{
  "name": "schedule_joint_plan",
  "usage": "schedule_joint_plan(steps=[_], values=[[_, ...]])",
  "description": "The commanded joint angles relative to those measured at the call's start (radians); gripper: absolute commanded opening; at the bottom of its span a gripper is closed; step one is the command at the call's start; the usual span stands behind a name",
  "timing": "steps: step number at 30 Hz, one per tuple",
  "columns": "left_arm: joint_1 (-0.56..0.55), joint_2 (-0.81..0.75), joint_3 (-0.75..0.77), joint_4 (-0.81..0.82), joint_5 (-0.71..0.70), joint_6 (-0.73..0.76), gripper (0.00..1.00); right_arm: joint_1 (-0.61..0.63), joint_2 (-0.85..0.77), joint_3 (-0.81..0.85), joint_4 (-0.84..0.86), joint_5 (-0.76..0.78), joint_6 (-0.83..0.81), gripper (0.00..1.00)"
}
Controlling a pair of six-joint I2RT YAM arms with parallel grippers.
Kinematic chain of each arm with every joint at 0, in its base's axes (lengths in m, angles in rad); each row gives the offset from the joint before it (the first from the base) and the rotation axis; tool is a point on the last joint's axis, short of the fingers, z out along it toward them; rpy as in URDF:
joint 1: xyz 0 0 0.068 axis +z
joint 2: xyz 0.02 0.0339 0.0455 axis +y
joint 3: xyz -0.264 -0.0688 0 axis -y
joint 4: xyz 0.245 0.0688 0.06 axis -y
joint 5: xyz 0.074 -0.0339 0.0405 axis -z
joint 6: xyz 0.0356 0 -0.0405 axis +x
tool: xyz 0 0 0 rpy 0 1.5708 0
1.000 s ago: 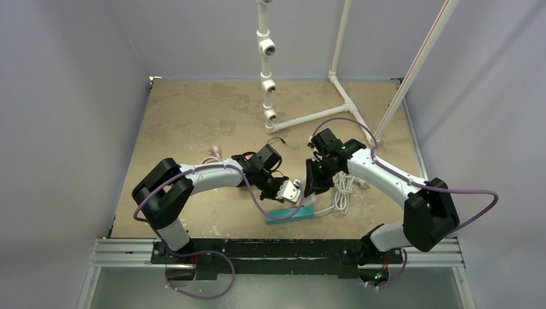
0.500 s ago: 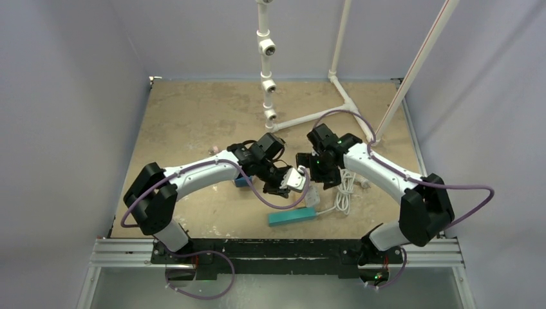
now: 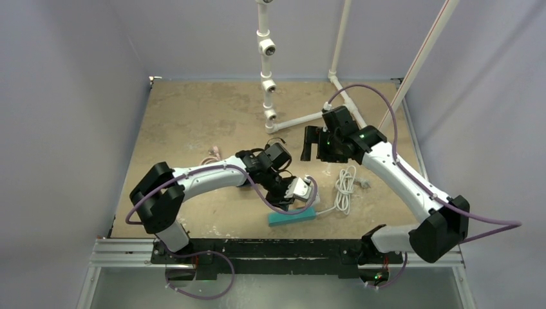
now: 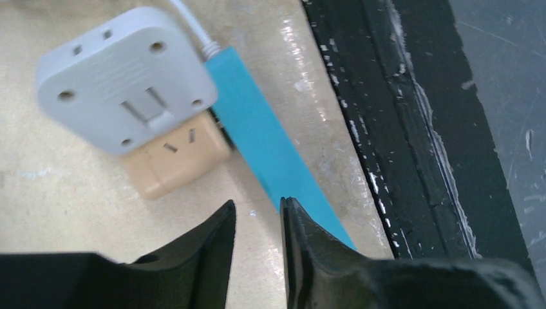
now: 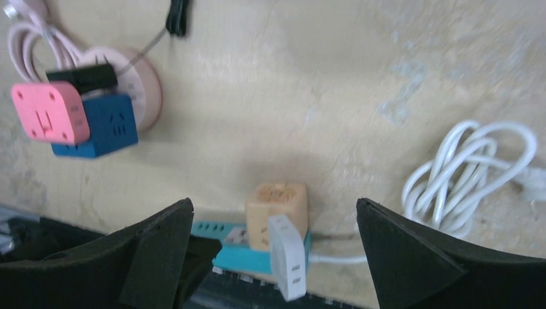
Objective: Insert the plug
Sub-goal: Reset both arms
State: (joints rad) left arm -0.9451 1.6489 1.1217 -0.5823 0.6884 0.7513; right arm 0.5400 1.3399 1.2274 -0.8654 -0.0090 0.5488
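Note:
The white plug (image 4: 122, 77) sits pressed against a beige cube socket (image 4: 177, 161), which sits against the back of the teal power strip (image 4: 277, 167). In the top view the plug (image 3: 302, 190) rests above the strip (image 3: 293, 216). My left gripper (image 4: 257, 215) is just left of the plug, its jaws a little apart with nothing between them. It shows in the top view (image 3: 286, 188) right beside the plug. My right gripper (image 5: 273, 206) stands wide open and empty. It hangs far back from the plug (image 5: 288, 257) and the cube (image 5: 277, 212), and in the top view (image 3: 311, 143) it is raised.
A coiled white cable (image 3: 346, 188) lies right of the strip. A pink adapter (image 5: 48, 112), a blue cube (image 5: 103, 125) and a pink cable (image 3: 211, 154) lie to the left. White pipe framing (image 3: 309, 118) stands at the back. The black table edge (image 4: 399, 129) runs beside the strip.
My left gripper has opened a little beside the white plug, which now sits on the cube at the strip. My right gripper has opened wide and drawn back, away from the strip.

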Motion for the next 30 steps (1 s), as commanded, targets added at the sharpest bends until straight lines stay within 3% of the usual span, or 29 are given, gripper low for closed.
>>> schedule_joint_plan(steps=[1, 2, 4, 5, 11, 16, 18, 21, 24, 26, 30], values=[[0.083, -0.038, 0.042, 0.155, -0.111, -0.182, 0.38, -0.017, -0.1, -0.059, 0.217, 0.135, -0.052, 0.99], [0.129, -0.06, 0.032, 0.228, -0.12, -0.253, 0.43, -0.018, -0.12, -0.084, 0.306, 0.163, -0.066, 0.99], [0.201, -0.104, 0.017, 0.33, -0.173, -0.363, 0.69, -0.021, -0.16, -0.138, 0.438, 0.218, -0.097, 0.99], [0.222, -0.128, 0.021, 0.357, -0.22, -0.405, 0.72, -0.022, -0.18, -0.17, 0.511, 0.241, -0.11, 0.99], [0.405, -0.259, 0.031, 0.38, -0.287, -0.498, 0.76, -0.04, -0.272, -0.378, 0.907, 0.497, -0.218, 0.99], [0.668, -0.306, 0.018, 0.38, -0.323, -0.591, 0.79, -0.13, -0.235, -0.506, 1.094, 0.579, -0.244, 0.99], [0.758, -0.287, 0.018, 0.372, -0.396, -0.627, 0.83, -0.169, -0.197, -0.543, 1.152, 0.614, -0.261, 0.99], [0.873, -0.247, 0.005, 0.371, -0.427, -0.642, 0.97, -0.251, -0.175, -0.605, 1.221, 0.61, -0.208, 0.99], [0.973, -0.261, -0.086, 0.485, -0.407, -0.693, 0.99, -0.332, -0.204, -0.719, 1.419, 0.521, -0.205, 0.99], [0.983, -0.303, -0.197, 0.626, -0.434, -0.702, 0.99, -0.352, -0.193, -0.773, 1.552, 0.498, -0.279, 0.99], [0.986, -0.357, -0.41, 0.846, -0.44, -0.719, 0.99, -0.379, -0.132, -0.8, 1.65, 0.493, -0.333, 0.99]])
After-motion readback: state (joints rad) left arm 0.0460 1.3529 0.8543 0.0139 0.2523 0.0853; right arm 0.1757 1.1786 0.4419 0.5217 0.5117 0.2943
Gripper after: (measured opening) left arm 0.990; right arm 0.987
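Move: The white adapter just left behind lies about 5 cm ahead of the left hand, 6 cm to its right and 5 cm below; the beige block is 4 cm ahead and 2 cm right, the teal strip just below and 1 cm behind. The pink-and-blue stack stands 12 cm ahead, 15 cm left. From the right hand, the adapter is 8 cm back, 1 cm left, 13 cm below; the white cord 6 cm back, 10 cm right. Swing the left gripper away from the adapter, forward and up around the far side of the stack, then mostly left and down, ending about 27 cm forward and 32 cm left; spread its fingers wide and turn the wrist nearly 100 degrees counter-clockwise. Take the open right gripper forward and up, then right and down, away from the adapter, tilting its fingers up and turning clockwise. ##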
